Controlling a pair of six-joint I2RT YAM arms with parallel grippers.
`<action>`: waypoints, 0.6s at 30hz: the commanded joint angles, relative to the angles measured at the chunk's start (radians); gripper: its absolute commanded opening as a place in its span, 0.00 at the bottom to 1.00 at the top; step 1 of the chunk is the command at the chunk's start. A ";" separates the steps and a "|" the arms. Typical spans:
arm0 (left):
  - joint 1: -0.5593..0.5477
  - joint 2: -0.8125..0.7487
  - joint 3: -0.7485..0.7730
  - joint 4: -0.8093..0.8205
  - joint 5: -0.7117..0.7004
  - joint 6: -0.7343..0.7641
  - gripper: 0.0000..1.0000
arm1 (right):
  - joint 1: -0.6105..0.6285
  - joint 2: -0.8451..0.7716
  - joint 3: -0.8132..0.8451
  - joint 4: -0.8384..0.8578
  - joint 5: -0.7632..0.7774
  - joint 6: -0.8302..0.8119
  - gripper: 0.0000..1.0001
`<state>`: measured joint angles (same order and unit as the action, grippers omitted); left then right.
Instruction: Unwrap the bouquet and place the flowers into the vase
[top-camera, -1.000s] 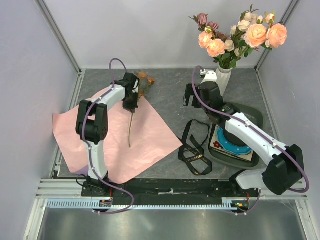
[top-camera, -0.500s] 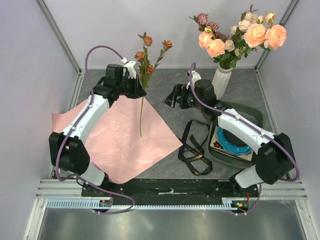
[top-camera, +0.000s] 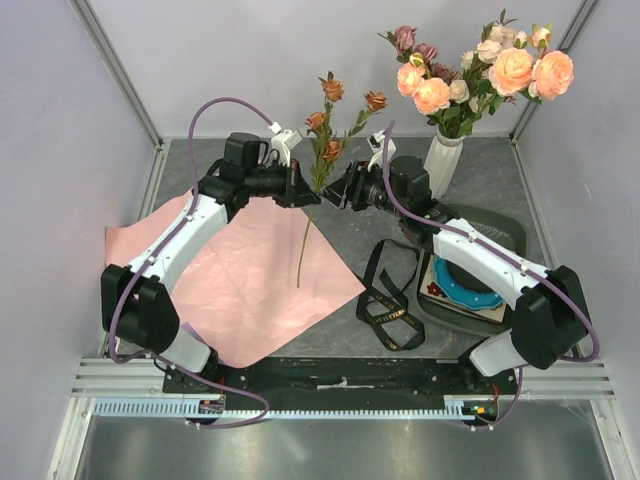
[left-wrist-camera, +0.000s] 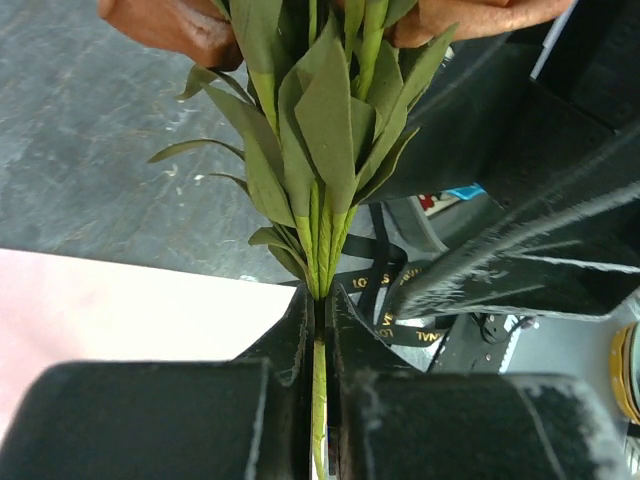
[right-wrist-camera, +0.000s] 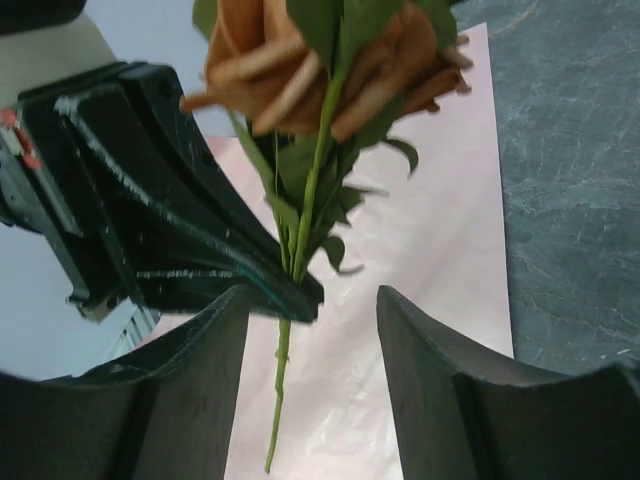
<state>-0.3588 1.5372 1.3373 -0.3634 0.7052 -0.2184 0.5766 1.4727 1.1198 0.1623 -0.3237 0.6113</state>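
The bouquet is undone: its pink paper lies flat on the left of the table. My left gripper is shut on the thin green stem of a spray of orange-brown flowers, held upright above the paper's right corner. The stem's lower end hangs free. My right gripper faces it from the right, open, with the stem just ahead of its fingertips. The white vase stands at the back right, holding pink, peach and cream flowers.
A black ribbon with gold lettering lies looped on the grey table right of the paper. A blue round dish sits on a dark mat under my right arm. Metal frame posts and pale walls close in the back and sides.
My left gripper lifted the spray off the paper and carried it rightwards, upright. My right gripper swung left to meet it and its jaws have narrowed just short of the stem.
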 joint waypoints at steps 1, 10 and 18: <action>-0.046 -0.043 -0.001 0.031 0.065 0.030 0.02 | 0.008 -0.015 0.048 0.082 0.028 0.011 0.60; -0.097 -0.051 0.006 0.000 0.036 0.079 0.02 | 0.011 -0.049 0.037 0.039 0.086 -0.024 0.36; -0.118 -0.052 0.007 -0.012 0.028 0.100 0.02 | 0.011 -0.055 0.032 0.033 0.109 -0.015 0.35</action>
<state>-0.4679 1.5219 1.3357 -0.3687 0.7116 -0.1677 0.5835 1.4494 1.1236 0.1772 -0.2459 0.5991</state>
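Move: The right hand's open fingers almost straddle the orange-rose stems, which are about 3 cm to its left and 1 cm ahead, roughly level. The left hand already holds those stems, with the right hand's finger gap about 5 cm to its right, 1 cm ahead and 3 cm higher. From the right hand, the vase stands some 31 cm right and 10 cm ahead, and the pink paper about 33 cm left and 22 cm back, on the table 20 cm below. Left hand carries the still-pinched stems about 5 cm back and right while the right fingers partly close around them. ##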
